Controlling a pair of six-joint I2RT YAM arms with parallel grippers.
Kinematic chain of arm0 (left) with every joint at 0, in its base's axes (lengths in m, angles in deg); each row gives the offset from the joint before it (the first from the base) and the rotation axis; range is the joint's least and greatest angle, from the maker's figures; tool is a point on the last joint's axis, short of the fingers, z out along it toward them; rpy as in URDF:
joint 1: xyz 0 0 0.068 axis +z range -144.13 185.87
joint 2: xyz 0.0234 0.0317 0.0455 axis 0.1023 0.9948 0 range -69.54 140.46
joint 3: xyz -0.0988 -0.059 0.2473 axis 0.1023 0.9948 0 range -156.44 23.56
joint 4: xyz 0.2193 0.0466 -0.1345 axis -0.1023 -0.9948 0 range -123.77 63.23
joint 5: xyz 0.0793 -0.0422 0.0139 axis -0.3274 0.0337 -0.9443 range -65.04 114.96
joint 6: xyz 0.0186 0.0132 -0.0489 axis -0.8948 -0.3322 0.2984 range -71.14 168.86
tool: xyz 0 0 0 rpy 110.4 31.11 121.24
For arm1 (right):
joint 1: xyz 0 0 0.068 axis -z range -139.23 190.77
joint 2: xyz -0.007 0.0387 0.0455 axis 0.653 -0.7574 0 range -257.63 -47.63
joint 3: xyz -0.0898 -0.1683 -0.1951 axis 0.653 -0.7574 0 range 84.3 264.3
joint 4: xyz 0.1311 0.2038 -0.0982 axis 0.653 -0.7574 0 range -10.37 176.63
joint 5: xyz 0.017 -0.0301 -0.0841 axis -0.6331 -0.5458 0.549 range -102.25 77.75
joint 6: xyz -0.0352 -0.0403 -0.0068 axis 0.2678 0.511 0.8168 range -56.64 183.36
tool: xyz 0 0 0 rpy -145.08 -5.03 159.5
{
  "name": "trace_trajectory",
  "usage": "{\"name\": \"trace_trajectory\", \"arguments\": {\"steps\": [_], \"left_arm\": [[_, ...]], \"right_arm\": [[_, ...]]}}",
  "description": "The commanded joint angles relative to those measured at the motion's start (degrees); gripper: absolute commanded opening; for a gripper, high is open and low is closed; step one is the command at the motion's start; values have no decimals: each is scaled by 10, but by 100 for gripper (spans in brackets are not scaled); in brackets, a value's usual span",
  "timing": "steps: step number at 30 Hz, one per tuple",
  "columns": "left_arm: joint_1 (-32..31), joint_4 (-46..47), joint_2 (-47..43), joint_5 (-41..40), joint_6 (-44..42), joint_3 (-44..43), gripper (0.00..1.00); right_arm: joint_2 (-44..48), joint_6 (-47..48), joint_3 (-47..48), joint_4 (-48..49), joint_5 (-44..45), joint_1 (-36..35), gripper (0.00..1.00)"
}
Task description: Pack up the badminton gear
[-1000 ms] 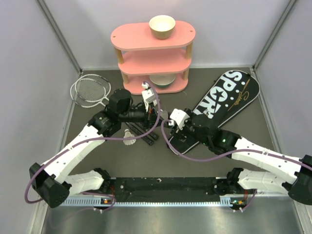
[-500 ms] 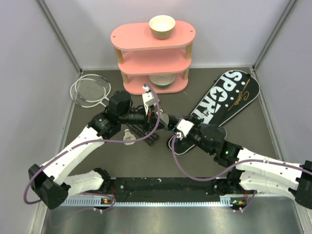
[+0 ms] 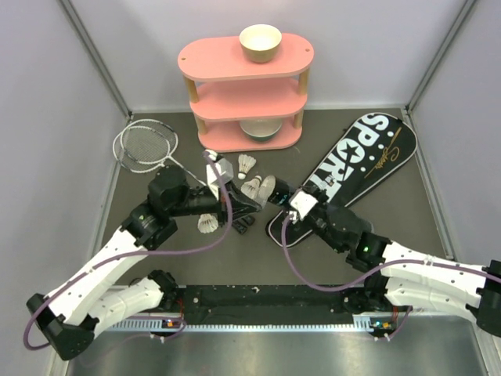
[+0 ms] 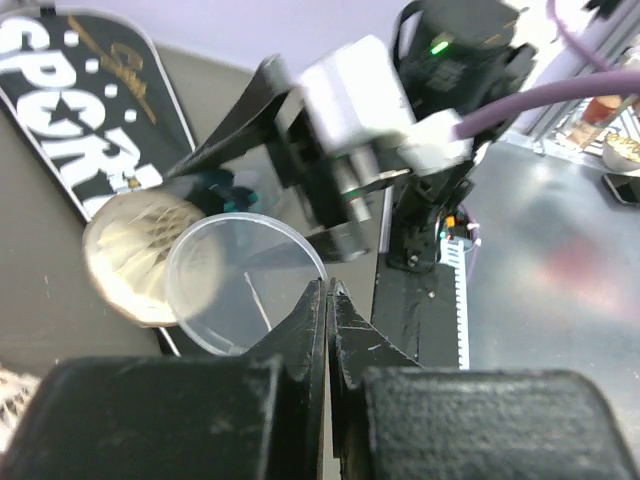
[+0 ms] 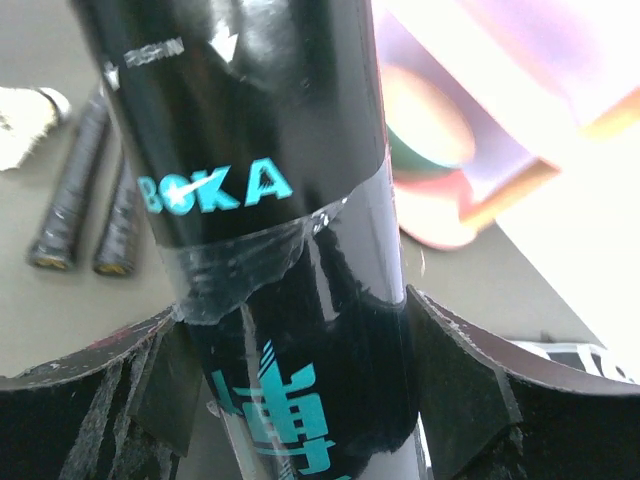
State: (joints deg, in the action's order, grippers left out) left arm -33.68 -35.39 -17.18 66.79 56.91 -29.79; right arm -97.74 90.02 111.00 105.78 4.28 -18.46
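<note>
My right gripper (image 3: pixel 286 200) (image 5: pixel 290 320) is shut on the black tube (image 3: pixel 277 192) (image 5: pixel 270 190), lettered in teal. The tube's mouth points left, with a white shuttlecock (image 3: pixel 252 188) (image 4: pixel 128 255) at it. My left gripper (image 3: pixel 237 206) (image 4: pixel 328 288) is shut, its tips pinching the rim of a clear round lid (image 4: pixel 243 288) just off the tube's mouth. Three more shuttlecocks lie on the table, one (image 3: pixel 248 163) by the shelf, one just behind the tube's mouth and one (image 3: pixel 207 223) under my left wrist. The rackets (image 3: pixel 145 146) lie at the left, handles (image 3: pixel 243 225) (image 5: pixel 88 205) towards the middle. The SPORT bag (image 3: pixel 354 166) (image 4: pixel 85 110) lies at the right.
A pink three-tier shelf (image 3: pixel 246 94) stands at the back centre, with one cream bowl (image 3: pixel 260 42) on top and another (image 3: pixel 259 129) on its lowest tier. Grey walls close in the table on the left, back and right.
My left arm has risen and turned a little, its tips still by the tube's mouth, uncovering the shuttlecock by the shelf. My right arm has held the tube almost in place.
</note>
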Motion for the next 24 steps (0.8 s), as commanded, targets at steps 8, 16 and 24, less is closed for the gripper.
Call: {"name": "trace_trajectory", "arguments": {"steps": [8, 16, 24], "left_arm": [[6, 53, -21, -8, 10, -4, 0], [31, -63, 30, -220, 75, -47, 0], [141, -82, -47, -277, 256, 91, 0]], "right_arm": [[55, -55, -31, -50, 101, 11, 4], [62, -56, -4, -73, 141, 12, 6], [77, -85, 48, -146, 86, 12, 7]]}}
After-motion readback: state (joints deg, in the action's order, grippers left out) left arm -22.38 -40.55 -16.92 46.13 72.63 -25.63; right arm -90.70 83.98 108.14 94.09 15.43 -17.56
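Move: The left hand pinches the clear lid, already off; the tube's open mouth is about 6 cm ahead and 4 cm right at its height. The racket handles lie some 11 cm ahead, 7 cm left and 31 cm below, the nearest shuttlecock 21 cm ahead and 2 cm right, another 8 cm ahead and 14 cm left, both on the table. From the right hand, the tube mouth is roughly 3 cm ahead, 9 cm left, 10 cm up. Still pinching the lid by its rim, the left hand lifts about 3 cm, then swings forward and down with a leftward sweep away from the tube towards the racket handles, its fingers turning some 35 degrees counter-clockwise and tipping down. The right hand keeps its grip round the tube and draws it right about 5 cm and slightly down, turning a little clockwise. ##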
